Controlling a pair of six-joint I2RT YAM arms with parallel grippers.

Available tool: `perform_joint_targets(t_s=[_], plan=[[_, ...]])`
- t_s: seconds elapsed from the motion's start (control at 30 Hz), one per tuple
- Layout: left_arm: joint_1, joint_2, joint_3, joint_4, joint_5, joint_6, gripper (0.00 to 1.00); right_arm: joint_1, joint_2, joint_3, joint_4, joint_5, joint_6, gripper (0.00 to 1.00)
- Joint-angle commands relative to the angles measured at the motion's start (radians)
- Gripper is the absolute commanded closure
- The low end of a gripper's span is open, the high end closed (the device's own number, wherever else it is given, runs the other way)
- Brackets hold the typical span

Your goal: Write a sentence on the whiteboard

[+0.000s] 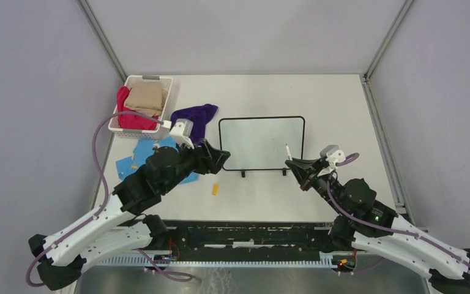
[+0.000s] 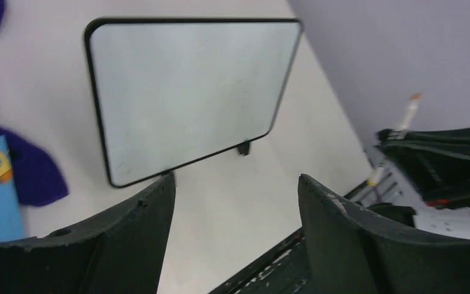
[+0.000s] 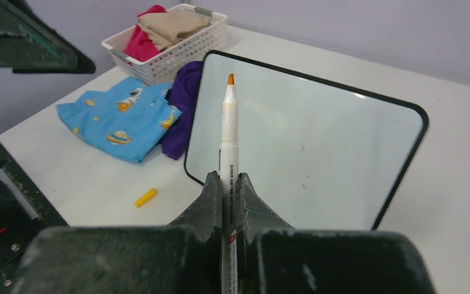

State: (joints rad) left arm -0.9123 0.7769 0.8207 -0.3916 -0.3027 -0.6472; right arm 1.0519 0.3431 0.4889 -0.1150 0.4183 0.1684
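Observation:
The whiteboard (image 1: 261,143) stands tilted back mid-table, a white panel in a thin black frame; it also fills the left wrist view (image 2: 183,92) and the right wrist view (image 3: 306,147). No sentence shows on its face. My right gripper (image 3: 229,177) is shut on a white marker (image 3: 229,128) whose orange tip points up over the board's near right corner (image 1: 288,152). My left gripper (image 2: 235,177) stands open with nothing between its fingers, just off the board's near left corner (image 1: 220,158). A small yellow cap (image 1: 215,189) rests on the table in front of the board.
A white basket (image 1: 150,78) of folded clothes stands at the back left. A purple cloth (image 1: 194,116) and a blue patterned cloth (image 1: 136,160) lie left of the board. The black rail (image 1: 251,236) runs along the near edge.

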Motion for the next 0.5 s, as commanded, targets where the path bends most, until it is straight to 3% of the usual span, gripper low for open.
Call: perform_joint_targets(t_s=[0.0, 0.17, 0.47], plan=[[0.003, -0.054, 0.024, 0.252, 0.26, 0.137, 0.21, 0.002, 0.05, 0.048, 0.187, -0.211, -0.049, 1.0], [0.003, -0.03, 0.008, 0.451, 0.538, 0.084, 0.21, 0.003, 0.125, 0.052, 0.337, -0.413, -0.026, 1.0], [0.002, 0.048, 0.015, 0.63, 0.715, 0.022, 0.24, 0.002, 0.227, 0.062, 0.524, -0.566, 0.055, 1.0]])
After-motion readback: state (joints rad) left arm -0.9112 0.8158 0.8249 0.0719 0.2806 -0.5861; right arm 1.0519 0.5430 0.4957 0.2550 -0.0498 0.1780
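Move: The marker stands in the right hand's fingers, roughly 20 cm to the right of the open left hand, about level with it in height and reach. The yellow cap lies on the table 2 cm back, 3 cm left and 24 cm below the left hand. The whiteboard's middle is some 16 cm ahead of that hand, 14 cm right and 24 cm down. Left hand rises 10 cm, swinging right and back towards the marker, which the right carries 8 cm left. ##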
